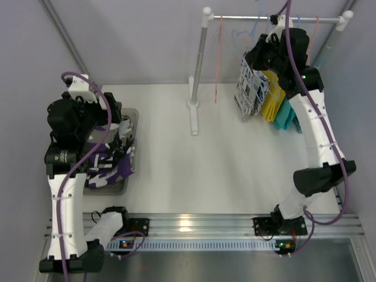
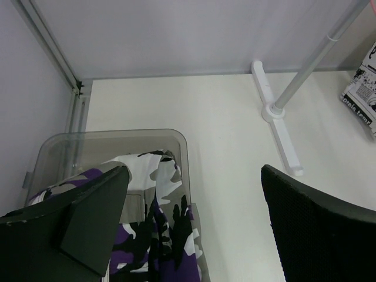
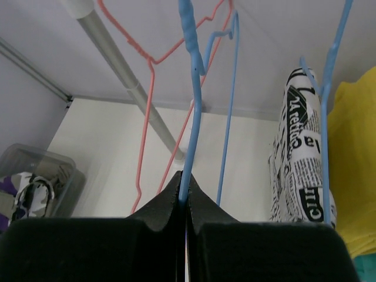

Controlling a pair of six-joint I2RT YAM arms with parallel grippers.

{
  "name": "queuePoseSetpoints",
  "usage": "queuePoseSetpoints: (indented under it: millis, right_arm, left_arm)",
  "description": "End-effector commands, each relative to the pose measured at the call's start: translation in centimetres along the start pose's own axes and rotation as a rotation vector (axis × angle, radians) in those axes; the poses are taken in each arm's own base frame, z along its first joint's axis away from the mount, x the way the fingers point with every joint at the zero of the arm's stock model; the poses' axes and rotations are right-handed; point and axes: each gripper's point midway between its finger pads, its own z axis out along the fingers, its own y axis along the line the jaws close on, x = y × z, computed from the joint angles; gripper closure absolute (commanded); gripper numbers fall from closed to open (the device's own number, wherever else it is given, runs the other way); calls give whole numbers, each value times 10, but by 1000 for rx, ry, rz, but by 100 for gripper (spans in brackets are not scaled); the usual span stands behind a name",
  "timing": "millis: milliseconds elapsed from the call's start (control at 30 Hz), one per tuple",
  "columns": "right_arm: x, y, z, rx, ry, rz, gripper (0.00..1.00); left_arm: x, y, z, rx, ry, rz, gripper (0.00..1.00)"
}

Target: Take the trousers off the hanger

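The purple, white and black camouflage trousers [image 1: 114,158] lie heaped in a clear grey bin [image 1: 131,116] at the table's left, and one part drapes over the bin's right rim [image 2: 185,170]. My left gripper [image 2: 194,176] hangs high above the trousers [image 2: 154,235], open wide with nothing between its fingers. At the rack, my right gripper [image 3: 185,179] is shut on the wire of a bare blue hanger [image 3: 194,88] that hangs from the rail [image 1: 247,18]. In the top view the right gripper [image 1: 267,50] sits just under that rail.
On the rail hang a bare pink hanger [image 3: 147,117], another blue hanger [image 3: 226,117], newspaper-print trousers [image 1: 251,88], a yellow garment [image 1: 273,103] and a teal one [image 1: 288,114]. The rack's white upright [image 1: 200,70] stands on a foot [image 2: 276,117] mid-table.
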Motion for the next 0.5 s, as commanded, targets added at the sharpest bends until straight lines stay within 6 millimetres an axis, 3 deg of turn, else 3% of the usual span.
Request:
queuePoseSetpoints:
  millis: [0,33,67,100,300,467]
  right_arm:
    - [-33,7,23,17,-111,-71,100]
    - [-25,5,42,15,-93,-70,100]
    - [-31,9,47,-1,-110,-76,100]
    - [-23,10,61,-6,-93,-85,100]
    - [-20,21,89,-52,-127,-113,100]
    - [-3,23,101,-55,-90,-105,100]
  left_arm:
    - [-6,-6,-3,22,-16,-41,1]
    - [-5,-6,-2,21,-15,-46,1]
    - [-3,-6,-1,22,-10,-48,1]
    - [-3,-5,-1,19,-9,-53,1]
    - [12,4,2,-26,15,-45,1]
    - [19,5,-1,-35,33,-41,1]
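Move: The right hand already grips the empty blue hanger; its free spot on the rail lies about 10 cm ahead, 5 cm left and 2 cm above. The pink hanger hangs some 4 cm left of that spot; the printed trousers hang 10 cm ahead and 20 cm below the hand, the yellow ones 8 cm right of them. From the left hand that spot is about 24 cm ahead, 45 cm right, 5 cm above. Keeping its grip, the right hand carries the blue hanger about 8 cm forward, 5 cm left and 6 cm down onto the rail. ##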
